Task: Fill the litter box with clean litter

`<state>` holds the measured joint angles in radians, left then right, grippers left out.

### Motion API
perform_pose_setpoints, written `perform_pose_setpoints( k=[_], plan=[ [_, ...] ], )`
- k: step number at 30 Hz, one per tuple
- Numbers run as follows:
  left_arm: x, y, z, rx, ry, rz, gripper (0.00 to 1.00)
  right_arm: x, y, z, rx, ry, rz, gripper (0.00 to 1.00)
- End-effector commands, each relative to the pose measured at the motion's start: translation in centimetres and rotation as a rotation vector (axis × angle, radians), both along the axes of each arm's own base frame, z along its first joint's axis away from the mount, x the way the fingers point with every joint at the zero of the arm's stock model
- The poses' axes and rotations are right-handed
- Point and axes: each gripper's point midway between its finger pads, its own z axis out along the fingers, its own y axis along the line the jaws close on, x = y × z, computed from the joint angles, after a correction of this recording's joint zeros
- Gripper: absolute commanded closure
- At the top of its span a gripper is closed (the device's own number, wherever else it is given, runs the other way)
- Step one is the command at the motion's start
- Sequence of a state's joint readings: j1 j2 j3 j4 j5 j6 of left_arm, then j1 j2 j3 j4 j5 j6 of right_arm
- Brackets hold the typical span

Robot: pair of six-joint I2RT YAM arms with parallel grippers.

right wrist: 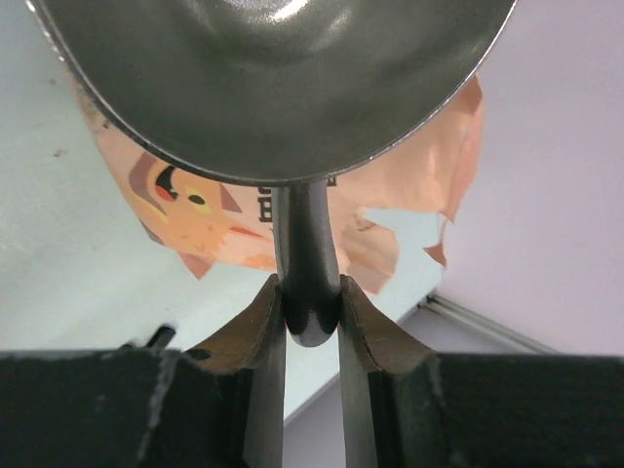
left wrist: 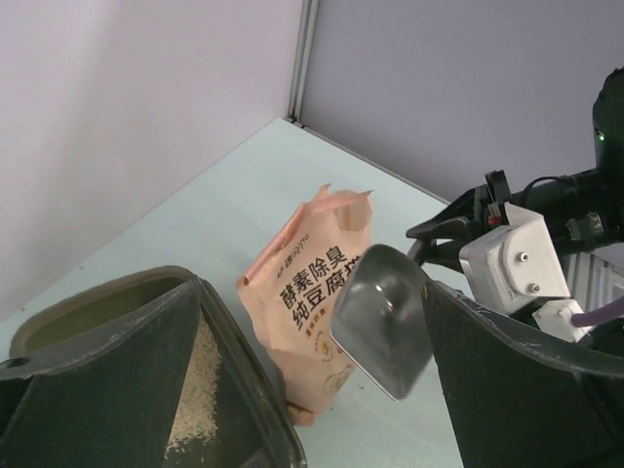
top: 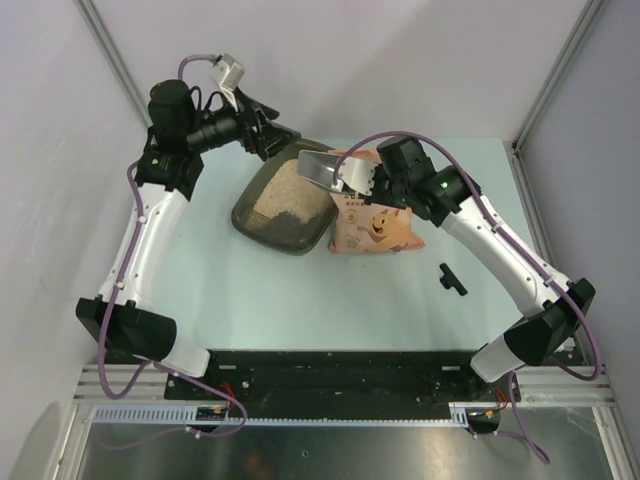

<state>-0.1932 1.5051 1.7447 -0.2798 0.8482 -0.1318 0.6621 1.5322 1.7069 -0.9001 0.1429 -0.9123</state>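
The litter box (top: 262,222) is a dark shallow tray left of the middle, with pale beige clean litter (top: 285,193) spread inside. My left gripper (top: 268,135) hangs wide open at its far rim. In the left wrist view the left gripper (left wrist: 310,322) has its left finger over the litter box (left wrist: 97,292) and the clean litter (left wrist: 200,380), holding nothing. My right gripper (top: 362,182) is shut on the handle of a grey metal scoop (top: 323,168) over the box's right edge. The right gripper (right wrist: 312,310) pinches the handle end under the scoop (right wrist: 273,88); no litter shows in it.
A salmon-pink bag (top: 378,222) with a torn top stands just right of the litter box, and the bag (left wrist: 307,283) sits behind the scoop (left wrist: 385,317). A small black part (top: 452,278) lies on the table to the right. Grey walls close off the back and sides.
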Motion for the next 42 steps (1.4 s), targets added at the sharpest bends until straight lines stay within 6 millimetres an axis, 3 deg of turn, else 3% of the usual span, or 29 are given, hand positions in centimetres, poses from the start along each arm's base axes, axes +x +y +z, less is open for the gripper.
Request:
perform_pose_setpoints(
  k=[1, 5, 10, 18, 22, 27, 28, 30, 31, 32, 33, 34, 35, 36, 37, 38, 39, 40, 41, 42],
  plan=[
    [-1.1, 0.1, -1.3, -0.019, 0.098, 0.019, 0.01, 1.5, -0.2, 4.2, -0.037, -0.168, -0.021, 1.0],
    [-1.0, -0.2, -4.2, -0.021, 0.203, 0.051, 0.04, 2.1, 0.0, 5.2, -0.09, -0.233, -0.035, 1.0],
    [-0.8, -0.8, -6.3, -0.023, 0.284, 0.061, 0.06, 2.5, 0.8, 6.2, -0.114, -0.298, -0.013, 1.0],
    [-1.4, -2.1, -7.7, -0.032, 0.362, -0.034, 0.3, 3.2, 1.7, 7.1, -0.12, -0.358, 0.004, 1.0],
    [-2.0, -3.2, -8.6, -0.039, 0.416, -0.123, 0.49, 3.6, 2.1, 7.2, -0.137, -0.383, 0.024, 1.0],
    [-1.6, -4.1, -9.3, -0.061, 0.494, -0.191, 0.82, 4.0, 2.6, 7.1, -0.141, -0.393, 0.052, 1.0],
    [-1.5, -4.2, -9.3, -0.069, 0.514, -0.204, 0.92, 4.4, 2.1, 7.0, -0.131, -0.39, 0.04, 1.0],
    [-1.5, -4.5, -8.9, -0.075, 0.506, -0.237, 1.0, 5.2, 1.4, 6.9, -0.049, -0.369, -0.027, 1.0],
    [-1.3, -4.4, -8.7, -0.073, 0.484, -0.238, 1.0, 5.4, 1.3, 8.0, 0.031, -0.361, -0.049, 0.97],
    [-1.1, -4.3, -8.4, -0.075, 0.465, -0.231, 1.0, 6.2, -0.4, 8.2, 0.123, -0.315, -0.127, 0.78],
    [-0.9, -4.1, -7.6, -0.081, 0.419, -0.227, 1.0, 6.0, -1.0, 6.7, 0.153, -0.209, -0.147, 0.64],
    [-0.7, -3.8, -7.2, -0.092, 0.406, -0.217, 1.0, 5.7, -0.3, 7.0, 0.268, -0.126, -0.103, 0.49],
    [-0.4, -3.6, -7.1, -0.101, 0.4, -0.205, 1.0, 6.5, -2.4, 9.5, 0.376, -0.116, -0.153, 0.32],
    [-0.3, -3.4, -5.9, -0.12, 0.343, -0.204, 1.0, 5.9, -3.1, 9.2, 0.513, 0.008, -0.238, 0.27],
    [-0.2, -2.9, -5.3, -0.153, 0.355, -0.192, 1.0, 5.8, -1.8, 8.5, 0.632, 0.147, -0.191, 0.23],
    [-0.2, -2.7, -6.1, -0.176, 0.383, -0.189, 1.0, 6.7, -4.5, 10.7, 0.764, 0.175, -0.256, 0.19],
    [0.1, -2.5, -4.1, -0.221, 0.254, -0.207, 1.0, 6.2, -4.6, 10.7, 0.924, 0.318, -0.334, 0.17],
    [-0.4, -2.0, -3.4, -0.285, 0.31, -0.2, 1.0, 5.4, -3.4, 11.0, 1.05, 0.481, -0.283, 0.13],
    [-0.3, -1.9, -3.9, -0.3, 0.323, -0.199, 1.0, 5.3, -4.0, 11.3, 1.138, 0.564, -0.297, 0.06],
    [-0.3, -2.0, -3.8, -0.303, 0.323, -0.203, 1.0, 6.4, -4.8, 10.7, 1.216, 0.602, -0.289, 0.0]
  ],
)
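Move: The scoop is already held by its handle in the right hand. Its bowl lies about 8 cm to the right of the open left hand, 13 cm below and 1 cm back. From the right hand, the left gripper waits about 20 cm left, 4 cm ahead and 15 cm higher. From the left hand, the paper litter bag stands some 21 cm right, level, and the litter box 3 cm left, 6 cm ahead, both far below. The scoop passes between hands: the left hand sinks about 12 cm to its bowl, drifting a little right and tilting down some 30 degrees, closes on the bowl's edge and starts back up. The right hand eases up and slightly forward with the handle, then opens and pulls away up, forward and right. ##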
